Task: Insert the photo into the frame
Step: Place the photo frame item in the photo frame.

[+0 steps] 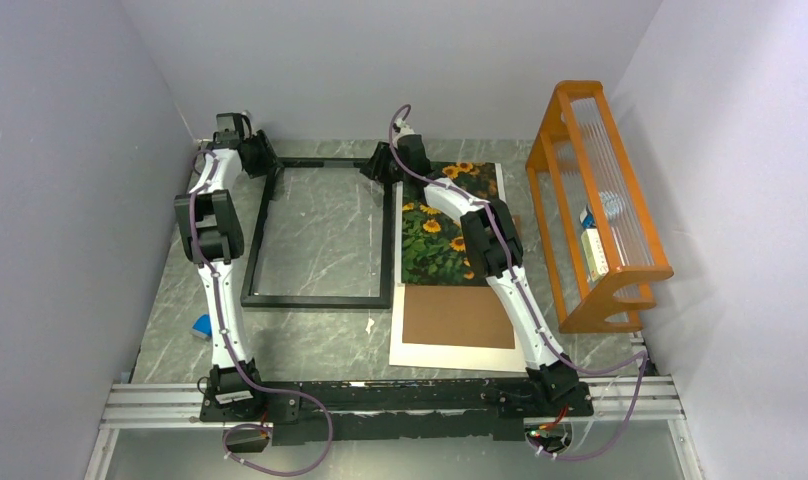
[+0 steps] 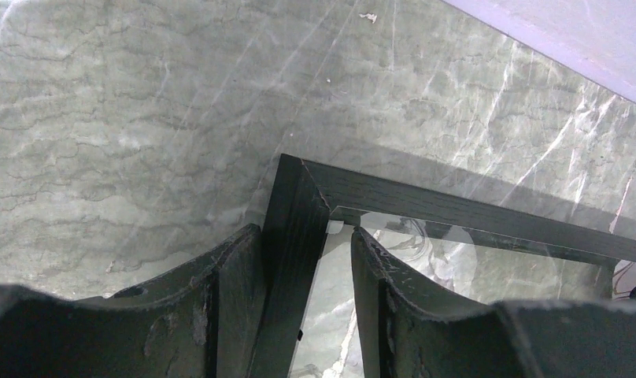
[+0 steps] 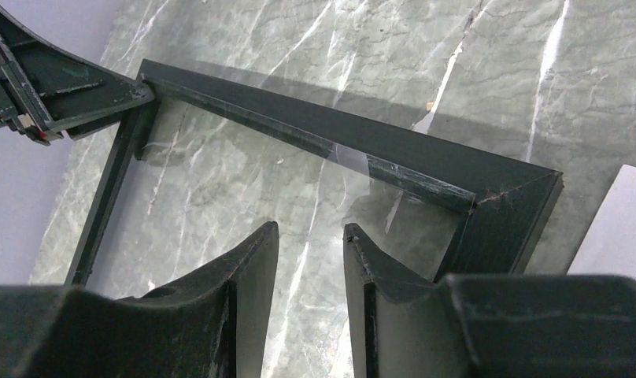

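Observation:
The black frame [image 1: 320,299] lies flat on the marble table, left of centre, with a glass pane in it. My left gripper [image 1: 260,160] is at its far left corner. In the left wrist view its open gripper [image 2: 303,230] straddles the frame's left rail [image 2: 425,201]; the left finger touches the rail and the right one stands clear. My right gripper [image 1: 380,168] is at the far right corner. In the right wrist view it [image 3: 311,227] is open and empty over the glass inside the frame [image 3: 425,153]. The sunflower photo [image 1: 435,235] lies right of the frame, partly under my right arm.
A brown backing board [image 1: 458,315] lies on a white mat sheet [image 1: 450,356] near the photo. An orange wooden rack [image 1: 595,200] stands at the right. A small blue object [image 1: 203,325] lies by the left arm. Walls close in on three sides.

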{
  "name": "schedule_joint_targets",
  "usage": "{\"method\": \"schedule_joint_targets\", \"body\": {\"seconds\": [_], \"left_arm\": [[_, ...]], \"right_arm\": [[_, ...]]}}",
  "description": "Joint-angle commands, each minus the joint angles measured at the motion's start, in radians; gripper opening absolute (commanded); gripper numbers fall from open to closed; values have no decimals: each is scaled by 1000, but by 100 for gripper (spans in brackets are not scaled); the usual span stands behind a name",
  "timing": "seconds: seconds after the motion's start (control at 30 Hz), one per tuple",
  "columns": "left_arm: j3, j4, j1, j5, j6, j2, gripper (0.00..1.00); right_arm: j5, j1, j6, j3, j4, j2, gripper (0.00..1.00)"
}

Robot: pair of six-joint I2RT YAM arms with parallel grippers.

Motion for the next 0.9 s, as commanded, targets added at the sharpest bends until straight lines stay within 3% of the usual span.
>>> {"method": "schedule_joint_targets", "body": {"seconds": [0.0,0.33,0.6,0.73,0.87], "left_arm": [[-62,-181,-9,-37,39,36,52],[-67,-205,-9,18,44,0,54],[-63,-240,18,69,28,-63,57],[-83,-253,35,44,20,-122,64],[-138,-263,45,13,29,-178,76]], "right_arm": [[-10,4,-10,-12,-7,-33,40],[25,4,-24,50,-120,-112,41],[17,-5,-50,9,-332,-274,53],[73,-15,-80,-56,-431,-335,58],[141,-26,-69,-115,-535,-383,70]]}}
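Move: The photo's middle lies about 18 cm to the right hand's right and 14 cm back, some 5 cm lower. From that hand the frame's far right corner is roughly 6 cm ahead and 4 cm right, and the brown mat panel about 40 cm back and 19 cm right. The left hand straddles the frame's left bar, whose far corner is some 4 cm ahead and 1 cm right; the photo's middle is about 48 cm right of this hand and 16 cm back. Rising about 10 cm from inside the frame's far right corner, the right hand also draws some 4 cm back and 4 cm right, its fingers opening wider. After a short hold, the left hand slides back about 5 cm over the frame's left bar, barely lifting and tipping down slightly; its fingers widen, still astride the bar. ##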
